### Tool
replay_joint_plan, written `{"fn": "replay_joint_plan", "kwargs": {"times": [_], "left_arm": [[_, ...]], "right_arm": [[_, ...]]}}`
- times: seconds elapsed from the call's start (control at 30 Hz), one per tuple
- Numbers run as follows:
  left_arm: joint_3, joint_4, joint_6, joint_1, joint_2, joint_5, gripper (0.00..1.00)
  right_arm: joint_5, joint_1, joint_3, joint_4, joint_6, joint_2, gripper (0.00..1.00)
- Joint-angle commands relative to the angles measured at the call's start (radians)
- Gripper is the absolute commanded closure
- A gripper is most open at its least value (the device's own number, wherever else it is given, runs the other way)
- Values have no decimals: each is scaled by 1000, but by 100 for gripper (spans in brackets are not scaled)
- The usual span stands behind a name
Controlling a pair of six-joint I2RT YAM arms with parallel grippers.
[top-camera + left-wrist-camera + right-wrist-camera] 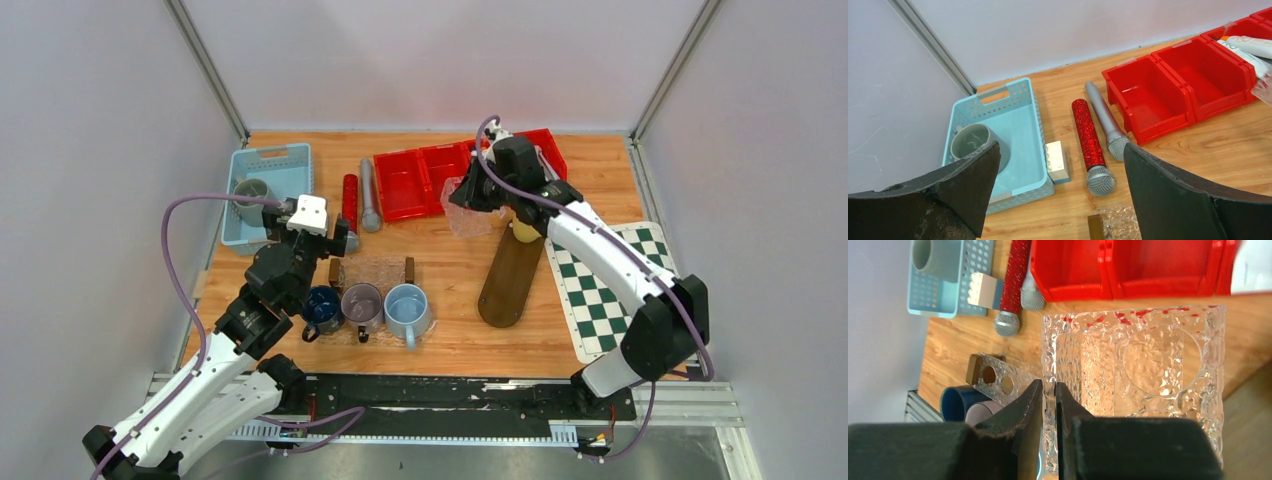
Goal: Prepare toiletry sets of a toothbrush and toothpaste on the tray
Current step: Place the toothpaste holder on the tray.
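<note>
The tray point(1133, 370) is clear, dimpled glass with a round recess. My right gripper point(1049, 390) is shut on its left rim, the thin wall pinched between both fingers. In the top view the tray point(462, 212) is tilted in front of the red bins point(420, 180), under the right gripper point(472, 196). White toothpaste tubes point(1250, 46) lie in the third red bin from the left. The toothbrush is partly in view in the rightmost bin. My left gripper point(1060, 147) point(338, 240) stands wide open with nothing in it, above the table near the mugs, far left of the tray.
A pale blue basket point(290, 165) holds a grey mug point(973, 145). A silver brick point(1058, 161), a red microphone point(1089, 140) and a grey one point(1105, 120) lie beside it. Three mugs point(365, 308), a dark wooden board point(508, 280) and a chequered mat point(612, 290) lie nearer.
</note>
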State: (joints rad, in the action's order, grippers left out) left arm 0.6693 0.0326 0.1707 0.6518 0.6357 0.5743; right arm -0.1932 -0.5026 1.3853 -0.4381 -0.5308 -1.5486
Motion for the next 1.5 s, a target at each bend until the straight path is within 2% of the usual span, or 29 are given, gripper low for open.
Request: {"fn": "replay_joint_plan", "kwargs": {"times": [0.0, 0.17, 0.6, 0.77, 1.0, 1.47], "left_arm": [[1, -39, 13, -4, -8, 20, 0], [3, -40, 11, -4, -4, 21, 0], [1, -40, 7, -3, 1, 17, 0], [1, -40, 8, -4, 4, 18, 0], [2, -40, 8, -4, 5, 18, 0], [0, -40, 2, -4, 7, 9, 0]], "right_arm": [[263, -69, -70, -58, -80, 120, 100], [443, -145, -129, -123, -186, 190, 100], [699, -198, -307, -205, -473, 232, 100], [773, -200, -334, -188, -479, 218, 100], [798, -200, -394, -134, -482, 194, 100], [850, -198, -544, 119, -396, 229, 100]]}}
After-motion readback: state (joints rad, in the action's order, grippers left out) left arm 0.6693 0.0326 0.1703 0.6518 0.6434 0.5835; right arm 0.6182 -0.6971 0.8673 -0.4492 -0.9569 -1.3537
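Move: The right hand holds the clear toothpaste holder; the tray's middle lies about 13 cm to its right, 7 cm back and 22 cm below. The yellow mug on the tray's far end is some 17 cm right and 3 cm ahead, the chessboard roughly 38 cm right and 11 cm back, the light blue mug 12 cm left and 19 cm back. From the idle left hand, the tray is about 45 cm right, 2 cm ahead and 29 cm below. Keeping its pinch on one side of the clear toothpaste holder, the right hand draws back from the red bins some 5 cm, then swings right and sinks towards the tray, about 11 cm right and 12 cm down in all. Meanwhile the wrist turns clockwise by nearly 40 degrees and rolls its left side down some 20, and the hand slows over the tray on the near side of the yellow mug. ##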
